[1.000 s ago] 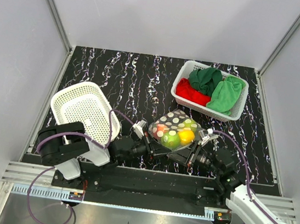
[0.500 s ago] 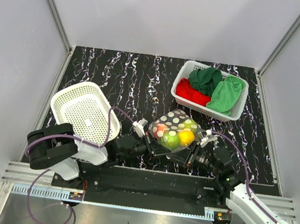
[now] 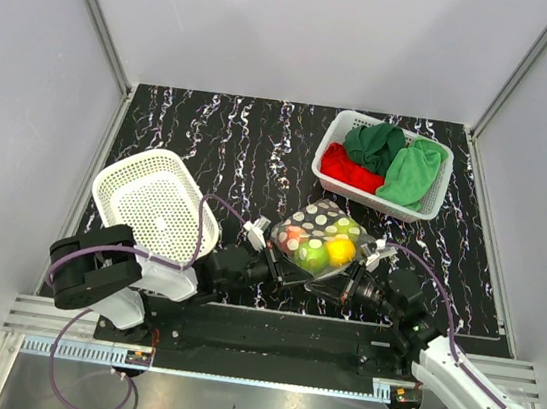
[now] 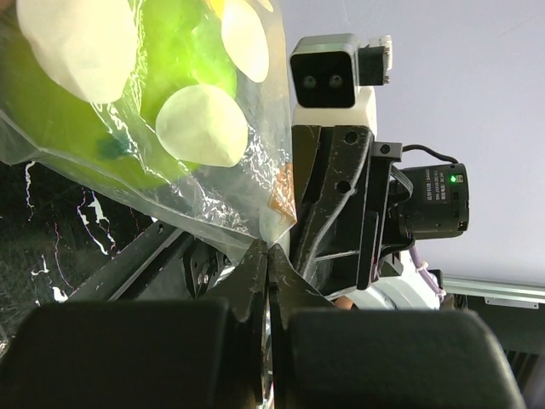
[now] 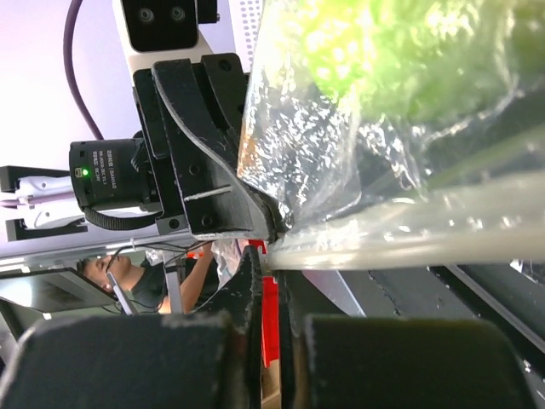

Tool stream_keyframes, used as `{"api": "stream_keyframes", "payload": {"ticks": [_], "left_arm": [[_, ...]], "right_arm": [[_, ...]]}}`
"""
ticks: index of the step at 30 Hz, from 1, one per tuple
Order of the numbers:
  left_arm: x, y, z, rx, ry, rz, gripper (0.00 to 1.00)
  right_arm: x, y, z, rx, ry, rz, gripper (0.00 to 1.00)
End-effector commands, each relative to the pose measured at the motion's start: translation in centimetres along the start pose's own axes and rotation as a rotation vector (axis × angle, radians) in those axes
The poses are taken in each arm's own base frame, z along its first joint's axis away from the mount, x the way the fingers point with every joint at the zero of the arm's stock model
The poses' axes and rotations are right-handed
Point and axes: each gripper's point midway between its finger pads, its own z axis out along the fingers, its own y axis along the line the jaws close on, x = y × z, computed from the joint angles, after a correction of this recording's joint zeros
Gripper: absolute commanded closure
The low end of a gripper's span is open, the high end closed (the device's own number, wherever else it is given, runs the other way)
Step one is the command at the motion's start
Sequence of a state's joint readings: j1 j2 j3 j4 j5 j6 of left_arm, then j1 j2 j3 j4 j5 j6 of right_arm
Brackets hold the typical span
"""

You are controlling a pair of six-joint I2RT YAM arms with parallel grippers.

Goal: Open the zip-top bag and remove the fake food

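The zip-top bag (image 3: 318, 233), clear with white dots, lies near the table's front edge between my two grippers. Inside it show a green apple (image 3: 311, 257), a yellow fruit (image 3: 339, 249), a peach (image 3: 292, 237) and a second green apple (image 3: 345, 226). My left gripper (image 3: 280, 266) is shut on the bag's near edge; the left wrist view shows its fingertips (image 4: 268, 252) pinching thin plastic of the bag (image 4: 196, 196) below a green apple (image 4: 179, 51). My right gripper (image 3: 346, 281) is shut on the same edge; its fingertips (image 5: 268, 256) clamp the bag's thick strip (image 5: 409, 230).
An empty white perforated basket (image 3: 157, 204) stands at the left. A second white basket (image 3: 424, 209) with red and green cloths stands at the back right. The two grippers face each other closely; each shows in the other's wrist view (image 4: 341, 204) (image 5: 204, 170).
The left arm's elbow has swung down and to the left. The grippers have shifted slightly and the right one has now shut on the bag's near edge. The bag has hardly moved.
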State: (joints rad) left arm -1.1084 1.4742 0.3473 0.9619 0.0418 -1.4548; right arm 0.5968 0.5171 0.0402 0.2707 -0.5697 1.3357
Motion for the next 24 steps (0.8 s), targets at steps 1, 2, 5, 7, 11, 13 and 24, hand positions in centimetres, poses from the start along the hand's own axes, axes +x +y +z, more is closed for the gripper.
{"api": "stream_keyframes", "payload": {"ticks": [1, 2, 5, 7, 11, 13, 24], "left_arm": [[-0.5, -2.4, -0.4, 0.081, -0.034, 0.033, 1.0], [-0.5, -2.3, -0.6, 0.081, -0.035, 0.034, 1.0], [-0.6, -1.7, -1.2, 0.069, -0.043, 0.034, 1.0], [-0.6, -1.3, -1.6, 0.054, -0.043, 0.039, 1.0], [-0.6, -0.7, -2.2, 0.032, -0.042, 0.057, 1.0], [-0.6, -0.7, -2.5, 0.032, -0.043, 0.066, 1.0], [-0.2, -1.3, -1.6, 0.048, 0.003, 0.068, 0.46]], "right_arm": [[0.0, -3.2, -0.2, 0.088, -0.038, 0.071, 1.0], [-0.2, -3.1, -0.3, 0.085, -0.052, 0.076, 1.0], [-0.7, -2.9, -0.4, 0.084, -0.085, 0.099, 1.0], [-1.0, -3.2, -0.4, 0.099, -0.106, 0.122, 1.0], [-1.4, -3.1, -0.4, 0.1, -0.134, 0.147, 1.0], [-1.9, -3.0, -0.4, 0.099, -0.158, 0.162, 1.0], [-1.4, -2.1, -0.4, 0.102, -0.124, 0.137, 1.0]]}}
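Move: The bag's near corner, where the zip edge ends, sits between the two sets of shut fingertips: about 1 cm right of the left hand and 1 cm left of the right hand, level with both. From the left hand, the green fruit lies some 6 cm ahead, 1 cm right; the yellow one about 8 cm ahead, 7 cm right; the red one about 10 cm ahead, 4 cm left. All are about 3 cm lower. The zip-end corner of the bag stays pinched in the right fingers, which sink about 2 cm while edging right and forward, the wrist tipping down and turning clockwise some 10 degrees. The left hand comes free of the corner, drawing about 2.5 cm left and slightly back with fingers shut, rising a touch, then dipping; only at the end do its fingers open, nearly halfway. ##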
